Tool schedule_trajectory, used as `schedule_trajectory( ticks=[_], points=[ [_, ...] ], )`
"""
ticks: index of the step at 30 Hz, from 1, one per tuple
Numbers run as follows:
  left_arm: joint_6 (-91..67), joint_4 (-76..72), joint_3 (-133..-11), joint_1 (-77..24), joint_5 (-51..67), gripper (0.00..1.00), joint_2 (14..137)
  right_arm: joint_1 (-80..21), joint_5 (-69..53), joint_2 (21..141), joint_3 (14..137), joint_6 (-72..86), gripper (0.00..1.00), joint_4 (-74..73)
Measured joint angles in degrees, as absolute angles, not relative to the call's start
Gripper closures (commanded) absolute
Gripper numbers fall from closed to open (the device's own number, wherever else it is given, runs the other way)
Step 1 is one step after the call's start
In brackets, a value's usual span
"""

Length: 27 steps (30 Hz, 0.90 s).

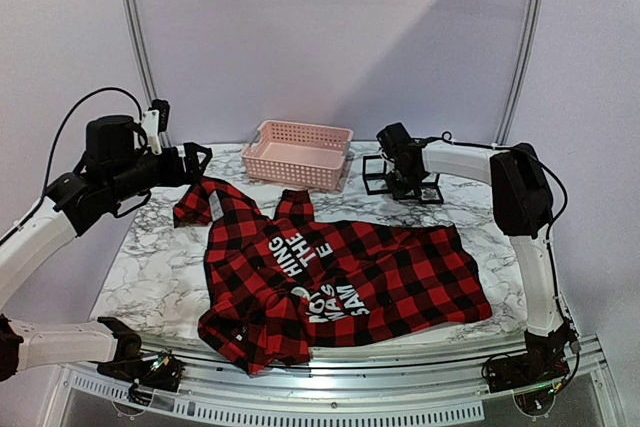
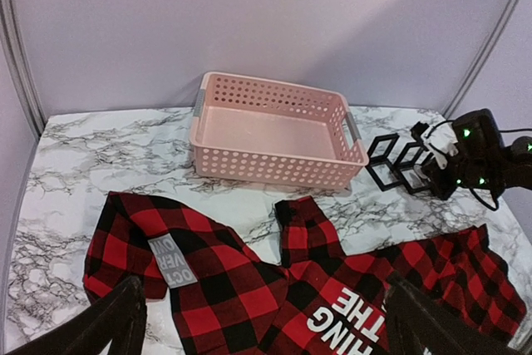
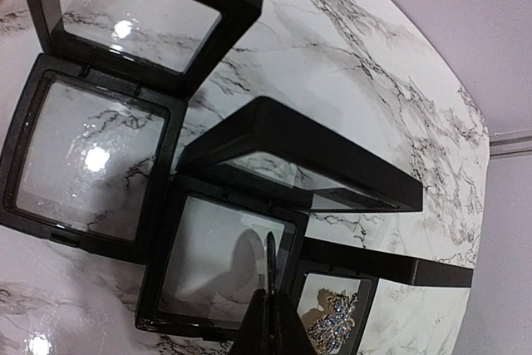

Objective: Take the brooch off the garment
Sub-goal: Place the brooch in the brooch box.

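The garment point(image 1: 340, 277), a red-and-black plaid shirt with white lettering, lies spread across the marble table; its grey-labelled sleeve and part of its lettered body fill the bottom of the left wrist view. A sparkly silver-blue brooch point(image 3: 332, 322) lies inside an open black display case point(image 3: 337, 309), away from the shirt. My right gripper point(image 3: 270, 301) is shut just left of it, over the middle case point(image 3: 216, 247). A thin dark sliver sticks out from its tips; I cannot tell what it is. My left gripper point(image 2: 266, 330) hangs open above the shirt's sleeve, holding nothing.
A pink perforated basket point(image 1: 300, 152) stands at the back of the table behind the shirt. Three black hinged display cases point(image 1: 400, 182) sit open at the back right. The table's curved edge runs close behind them.
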<state>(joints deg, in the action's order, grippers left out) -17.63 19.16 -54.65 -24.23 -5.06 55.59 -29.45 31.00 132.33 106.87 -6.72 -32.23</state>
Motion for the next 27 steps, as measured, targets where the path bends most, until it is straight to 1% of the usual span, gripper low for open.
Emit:
schedule_trajectory(
  ticks=[8,16,20,27],
  points=[
    [-18.2,19.16,-54.57,-23.94,-3.79,0.0,56.01,-29.43,30.92,132.64,107.28,-6.72,0.91,-31.97],
    [-18.57,19.11,-54.54,-23.68,-3.16,0.01,56.38,-29.43,30.65,132.66,107.31,-6.46,0.81,-31.86],
    [-18.68,19.11,-54.52,-23.49,-2.94,0.01,56.4,-29.43,29.34,132.66,107.31,-6.28,0.75,-31.88],
    [-18.85,19.05,-54.46,-23.2,-1.98,0.0,56.9,-29.45,24.53,132.66,107.31,-5.17,0.69,-32.1]
  ],
)
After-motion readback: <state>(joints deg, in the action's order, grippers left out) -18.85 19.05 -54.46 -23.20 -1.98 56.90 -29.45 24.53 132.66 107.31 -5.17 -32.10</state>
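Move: The right hand holds the round blue brooch on edge just above the middle brooch box, whose centre lies about 3 cm ahead, 2 cm to the left and 3 cm below. The empty left box is some 9 cm to the hand's left and 4 cm ahead; the right box, with a glittery brooch in it, is about 4 cm right and 2 cm ahead. From the left hand the middle box is roughly 24 cm ahead, 35 cm right and 26 cm lower. The right hand stays almost still over the near part of the middle box while its shut fingers part, letting go of the brooch they had pinched on edge, and they keep opening to a bit under a third of their range. Once they are partly open, the hand eases about 2 cm left towards the box's centre line and sinks not quite 1 cm, tilting some 5 degrees so that its left side rises. ##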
